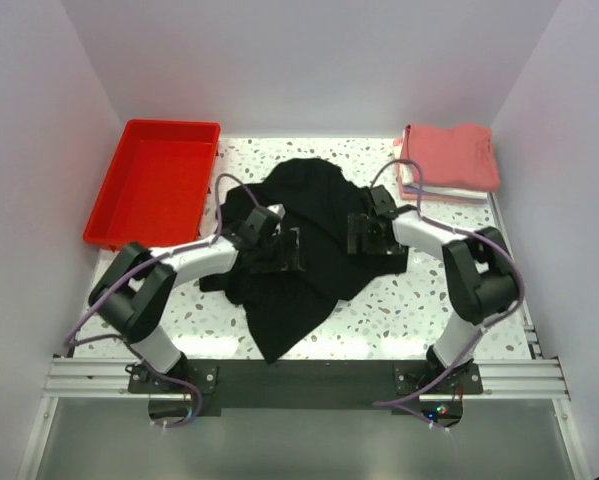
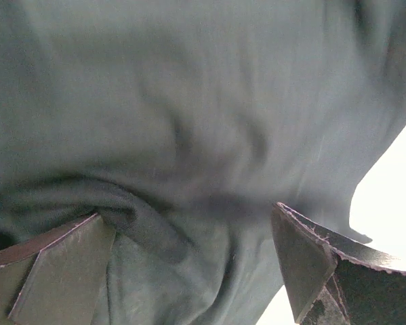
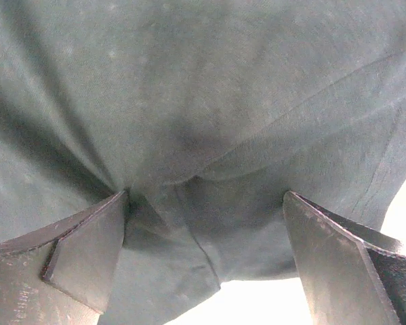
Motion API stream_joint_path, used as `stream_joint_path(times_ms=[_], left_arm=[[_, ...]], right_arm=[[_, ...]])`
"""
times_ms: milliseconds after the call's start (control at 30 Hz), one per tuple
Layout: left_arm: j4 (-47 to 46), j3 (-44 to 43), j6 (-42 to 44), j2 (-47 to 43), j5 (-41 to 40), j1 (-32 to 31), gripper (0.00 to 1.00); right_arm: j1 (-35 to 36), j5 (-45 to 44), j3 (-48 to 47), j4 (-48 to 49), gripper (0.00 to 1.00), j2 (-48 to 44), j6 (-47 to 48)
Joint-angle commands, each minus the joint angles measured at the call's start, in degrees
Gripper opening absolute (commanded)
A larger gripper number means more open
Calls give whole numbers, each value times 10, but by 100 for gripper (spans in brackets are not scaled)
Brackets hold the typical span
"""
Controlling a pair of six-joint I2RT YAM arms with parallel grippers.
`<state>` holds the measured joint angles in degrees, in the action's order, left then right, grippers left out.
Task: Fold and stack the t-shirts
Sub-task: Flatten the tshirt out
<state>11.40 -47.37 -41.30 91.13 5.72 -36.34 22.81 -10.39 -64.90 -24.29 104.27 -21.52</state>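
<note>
A plain black t-shirt (image 1: 309, 195) lies crumpled and spread across the middle of the speckled table (image 1: 409, 300). My left gripper (image 1: 293, 250) rests low over its left part, jaws wide open. In the left wrist view, dark cloth (image 2: 189, 101) fills the frame and a thick fold lies between the open fingers (image 2: 60, 271). My right gripper (image 1: 357, 238) stands open over the shirt's right part. The right wrist view shows a shirt edge (image 3: 189, 88) between the spread fingers (image 3: 87, 250). Neither gripper holds cloth. Folded t-shirts (image 1: 449, 155) are stacked at the back right, salmon-red on top.
A red plastic tray (image 1: 169, 125) sits at the back left corner. White walls close in the table on three sides. Under the salmon-red shirt, white (image 1: 444, 190) and pale pink layers show. Bare tabletop lies in front of the black shirt.
</note>
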Motion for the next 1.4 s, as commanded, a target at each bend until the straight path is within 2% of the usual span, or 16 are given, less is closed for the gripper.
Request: stream_joint_path(times_ms=[0, 100, 233, 333, 500, 600, 700, 833, 1000, 1200, 1367], left_arm=[[0, -64, 52, 91, -39, 18, 100], [-1, -140, 75, 165, -26, 38, 100], [18, -274, 96, 270, -29, 54, 100], [36, -349, 107, 321, -10, 57, 100], [56, -381, 119, 317, 16, 57, 100], [57, -340, 120, 246, 1, 57, 100], [53, -252, 108, 133, -45, 57, 100], [71, -108, 49, -33, -99, 57, 100], [126, 37, -12, -174, -124, 56, 100], [143, 150, -66, -267, -86, 51, 100], [136, 178, -78, -250, -98, 50, 95]], right_arm=[[7, 38, 93, -26, 99, -91, -43], [25, 52, 180, -15, 99, -189, -75], [105, 40, 252, -27, 99, -288, -111], [128, 49, 275, -30, 99, -329, -141], [127, 1, 249, -53, 99, -339, -123], [127, -49, 206, -87, 99, -346, -106], [127, -86, 178, -89, 99, -369, -95], [111, -140, 169, -81, 99, -393, -103], [47, -127, 188, -75, 99, -416, -91], [17, -176, 203, -83, 99, -443, -76], [5, -162, 210, -78, 99, -444, -71]])
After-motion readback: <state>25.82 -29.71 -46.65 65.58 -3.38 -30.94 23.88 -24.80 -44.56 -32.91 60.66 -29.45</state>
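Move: The black t-shirt lies crumpled under both open hands, about 2 cm below them; its middle is some 3 cm right of the left hand, level with it, and about 11 cm left and 2 cm back of the right. From the left hand, the shirt's far edge is 18 cm ahead and 3 cm right, its near tip 22 cm back and 4 cm left, its left corner 8 cm back and 17 cm left. The folded stack stands about 15 cm ahead and 18 cm right of the right hand. Fingers wide open and low on the cloth, the left hand sweeps forward about 17 cm and somewhat right towards the shirt's far edge, while the right drags back some 15 cm towards its own base. Then the left rises, arcs back and left and comes down astride the shirt's near left corner, turning some 15 degrees counter-clockwise, while the right lifts off about 8 cm, easing right and part-way forward over the shirt's right side as its fingers tip up and outward. ##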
